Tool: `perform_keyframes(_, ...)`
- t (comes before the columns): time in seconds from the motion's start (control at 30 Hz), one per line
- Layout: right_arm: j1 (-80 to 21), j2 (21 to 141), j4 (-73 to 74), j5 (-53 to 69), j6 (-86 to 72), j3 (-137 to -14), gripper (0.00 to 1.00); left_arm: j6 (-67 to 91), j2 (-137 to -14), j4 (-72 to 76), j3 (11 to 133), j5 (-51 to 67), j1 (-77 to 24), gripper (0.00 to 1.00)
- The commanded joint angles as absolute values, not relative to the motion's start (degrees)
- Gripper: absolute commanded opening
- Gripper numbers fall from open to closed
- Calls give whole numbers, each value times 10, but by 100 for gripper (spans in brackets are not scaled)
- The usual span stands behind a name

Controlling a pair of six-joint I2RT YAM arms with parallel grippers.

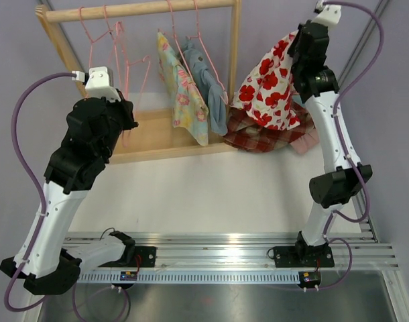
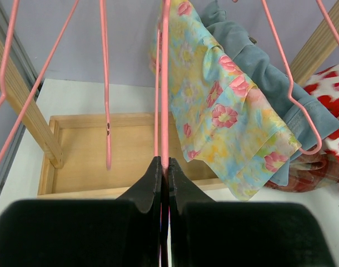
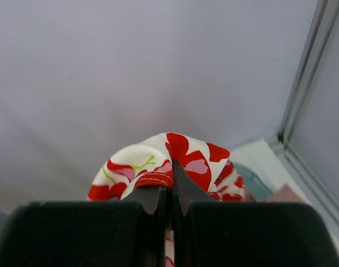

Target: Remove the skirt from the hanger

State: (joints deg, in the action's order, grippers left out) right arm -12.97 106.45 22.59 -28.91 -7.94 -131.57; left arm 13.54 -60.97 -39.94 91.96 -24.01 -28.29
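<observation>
The skirt (image 1: 268, 84), white with red flowers, hangs from my right gripper (image 1: 297, 41) high at the right, outside the rack's right post. In the right wrist view that gripper (image 3: 170, 186) is shut on a fold of the skirt (image 3: 186, 156). My left gripper (image 1: 126, 115) sits at the left of the rack. Up close, the left gripper (image 2: 165, 161) is shut on the thin wire of a bare pink hanger (image 2: 164, 83) that hangs from the rod. The skirt (image 2: 333, 83) shows at the right edge of that view, apart from this hanger.
A wooden rack with a top rod (image 1: 137, 9) and a base tray (image 1: 157, 137) stands at the back. A yellow floral garment (image 1: 184, 94) and a blue one (image 1: 208, 87) hang on pink hangers. Other bare hangers (image 1: 90, 40) hang left. A plaid cloth (image 1: 258, 137) lies under the skirt.
</observation>
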Motion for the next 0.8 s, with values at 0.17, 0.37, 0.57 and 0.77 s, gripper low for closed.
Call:
perform_keyframes(0.17,-120,1048,204,-137,-295,-993,94,111,-687,-346,1029,-246,-284,0)
perform_keyframes(0.37,-231,920,77,-113,-351,-646,99,78,-762,-344,1133,-265,-282,0)
perform_keyframes(0.57,-335,893,54,-119,-378,-519,100,92,-849,-352,1197,-243,-237,0)
perform_keyframes(0.77,-346,852,100,-140,-365,-505,99,112,-910,-374,1241,-203,-197,0)
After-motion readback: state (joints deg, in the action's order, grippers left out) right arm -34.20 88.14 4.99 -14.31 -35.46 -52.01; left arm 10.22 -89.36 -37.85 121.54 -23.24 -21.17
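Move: The right hand holds the red-flowered skirt high above the teal basket, whose middle lies about 8 cm back, 5 cm to its left and some 44 cm below. The denim skirt hangs roughly 27 cm to its left and 5 cm back. The left hand grips an empty pink hanger; the rail is about 18 cm ahead and 18 cm up, the yellow floral skirt roughly 13 cm ahead and 13 cm right. The right hand's fingers open wide and let go of the red-flowered skirt as the hand plunges about 40 cm onto the basket heap, wrist tipping down some 40 degrees; low down it sweeps about 20 cm back and 17 cm left. The left hand keeps its pinch on the hanger and carries it about 12 cm forward and 5 cm up towards the rail. ##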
